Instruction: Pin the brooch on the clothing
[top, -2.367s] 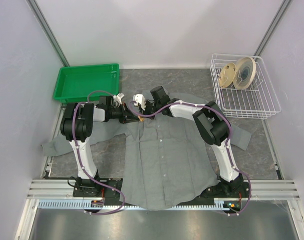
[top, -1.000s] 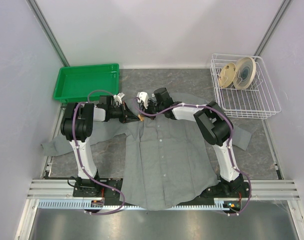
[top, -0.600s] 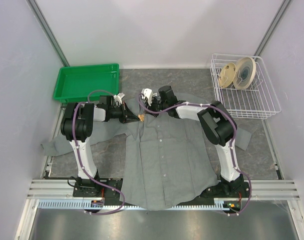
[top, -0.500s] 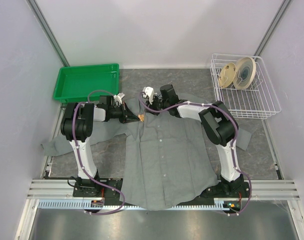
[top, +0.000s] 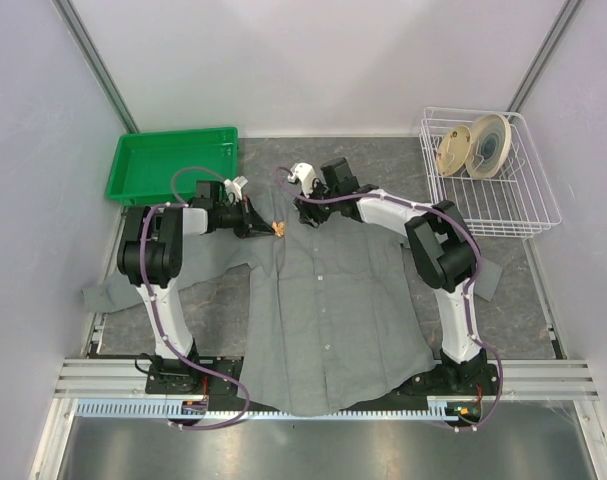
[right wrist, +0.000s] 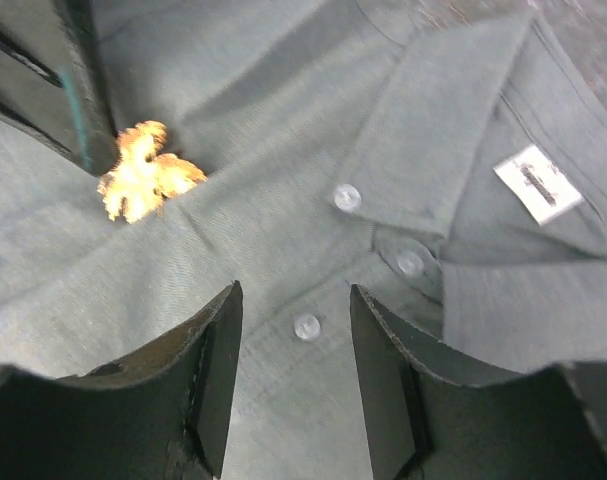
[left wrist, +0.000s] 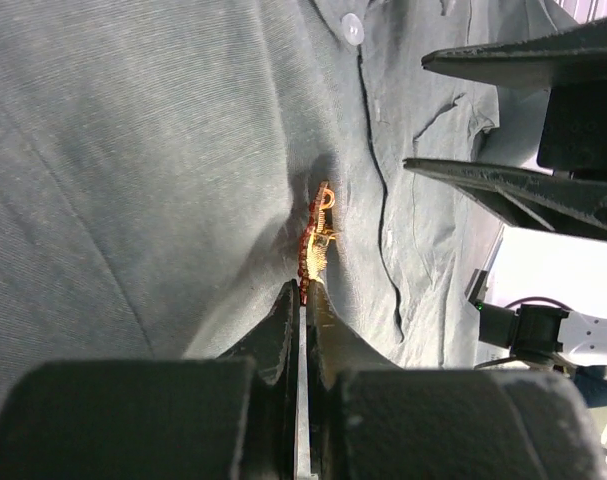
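The clothing (top: 328, 300), a grey button-up shirt, lies spread flat on the table with its collar and white neck label (right wrist: 536, 183) at the far end. The brooch (top: 279, 229), small and orange-red, rests against the fabric left of the button row (left wrist: 316, 245) (right wrist: 143, 175). My left gripper (top: 261, 227) (left wrist: 305, 288) is shut on the brooch's lower end. My right gripper (top: 305, 208) (right wrist: 295, 290) hangs open above the placket, just below the collar, with a button (right wrist: 307, 326) between its fingers and nothing held. Its fingers (left wrist: 503, 185) show at the right of the left wrist view.
A green tray (top: 173, 165) stands at the far left. A white wire basket (top: 488, 175) holding round plates stands at the far right. The shirt's left sleeve (top: 108, 290) trails toward the left edge; the right sleeve lies behind the right arm.
My right gripper has opened and drawn back from the brooch toward the collar. The left gripper has shifted slightly farther back, staying shut on the brooch.
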You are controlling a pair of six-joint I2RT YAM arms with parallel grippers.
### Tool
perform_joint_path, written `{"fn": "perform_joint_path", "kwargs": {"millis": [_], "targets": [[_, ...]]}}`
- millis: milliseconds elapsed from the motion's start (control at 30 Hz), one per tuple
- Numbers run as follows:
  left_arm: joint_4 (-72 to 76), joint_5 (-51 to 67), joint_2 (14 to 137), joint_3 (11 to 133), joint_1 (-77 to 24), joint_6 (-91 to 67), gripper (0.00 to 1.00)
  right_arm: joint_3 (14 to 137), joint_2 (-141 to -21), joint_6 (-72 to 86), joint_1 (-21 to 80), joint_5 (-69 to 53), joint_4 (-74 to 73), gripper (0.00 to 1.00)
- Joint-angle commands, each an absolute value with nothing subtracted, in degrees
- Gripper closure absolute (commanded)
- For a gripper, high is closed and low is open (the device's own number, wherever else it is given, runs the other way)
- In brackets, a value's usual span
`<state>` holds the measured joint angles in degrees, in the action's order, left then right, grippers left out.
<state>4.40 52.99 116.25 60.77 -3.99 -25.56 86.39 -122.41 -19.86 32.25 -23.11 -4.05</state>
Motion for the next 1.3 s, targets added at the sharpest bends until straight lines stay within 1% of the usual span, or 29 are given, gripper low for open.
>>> {"fn": "perform_joint_path", "kwargs": {"millis": [0,133,367,467,533,767,800,833,900,1033,1133,1267], "targets": [[-2.28,49.75,112.24,64.16,-3.78,-18.20,0.98,91.66,-120.23,-17.06,30.85,-16.71,-15.72,0.46],[-4.74,47.64,111.54,64.16,-3.78,-16.53,0.98,92.55,-120.85,-14.86,29.19,-11.70,-22.83,0.48],[-8.61,42.11,110.57,65.65,-5.01,-13.98,0.98,93.34,-122.60,-11.95,26.90,-7.39,-27.94,0.49],[-10.37,39.74,109.26,66.53,-6.84,-12.49,0.96,94.39,-124.27,-11.52,26.63,-6.16,-29.44,0.50],[-11.16,38.59,108.11,67.58,-8.43,-11.00,0.91,94.74,-124.72,-10.99,26.28,-5.98,-29.71,0.50],[-16.25,32.44,104.77,72.77,-19.06,-2.65,0.73,94.57,-124.81,-10.28,25.05,-5.80,-30.06,0.50],[-17.13,32.08,104.59,73.99,-19.51,-1.85,0.71,94.57,-124.72,-10.20,24.87,-5.80,-30.23,0.50],[-17.75,32.08,104.50,74.26,-19.51,-0.89,0.67,94.57,-124.63,-10.20,24.79,-5.71,-30.32,0.50],[-19.42,31.64,103.37,74.18,-19.25,-0.09,0.61,94.57,-124.28,-10.46,24.44,-5.71,-30.41,0.50],[-19.51,33.13,100.38,71.81,-15.74,0.53,0.56,94.74,-123.40,-11.34,24.35,-5.10,-30.23,0.50],[-20.39,33.75,98.97,70.23,-12.93,1.05,0.55,94.75,-122.70,-12.21,24.35,-4.83,-29.88,0.50],[-22.67,32.44,100.19,69.17,-10.21,2.46,0.55,94.75,-122.52,-13.09,24.35,-2.82,-29.62,0.50]]}}
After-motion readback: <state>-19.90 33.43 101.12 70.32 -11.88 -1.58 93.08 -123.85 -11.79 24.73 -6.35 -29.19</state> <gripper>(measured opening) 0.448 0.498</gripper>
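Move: Already shut on the brooch, my left fingers hold it about 3 cm to their right, 1 cm ahead and slightly below; the shirt spot for it is some 6 cm right, 3 cm down. The left collar tip is roughly 9 cm ahead and 7 cm right, the nearest placket button 4 cm ahead and 12 cm right. From my open right hand, the brooch is about 10 cm left, 3 cm back, 3 cm below, that button 4 cm below, 2 cm left and 1 cm ahead. My left hand eases about 1.5 cm left, fingers tipping steeper downward, then opens and lets go of the brooch; it swings some 8 cm right while rising, then comes back left, still climbing, to finish 7 cm higher. My right hand, still open, clears off right across the placket, about 12 cm and 3 cm down, turning roughly 25 degrees clockwise, to just above the bare cloth beyond. ##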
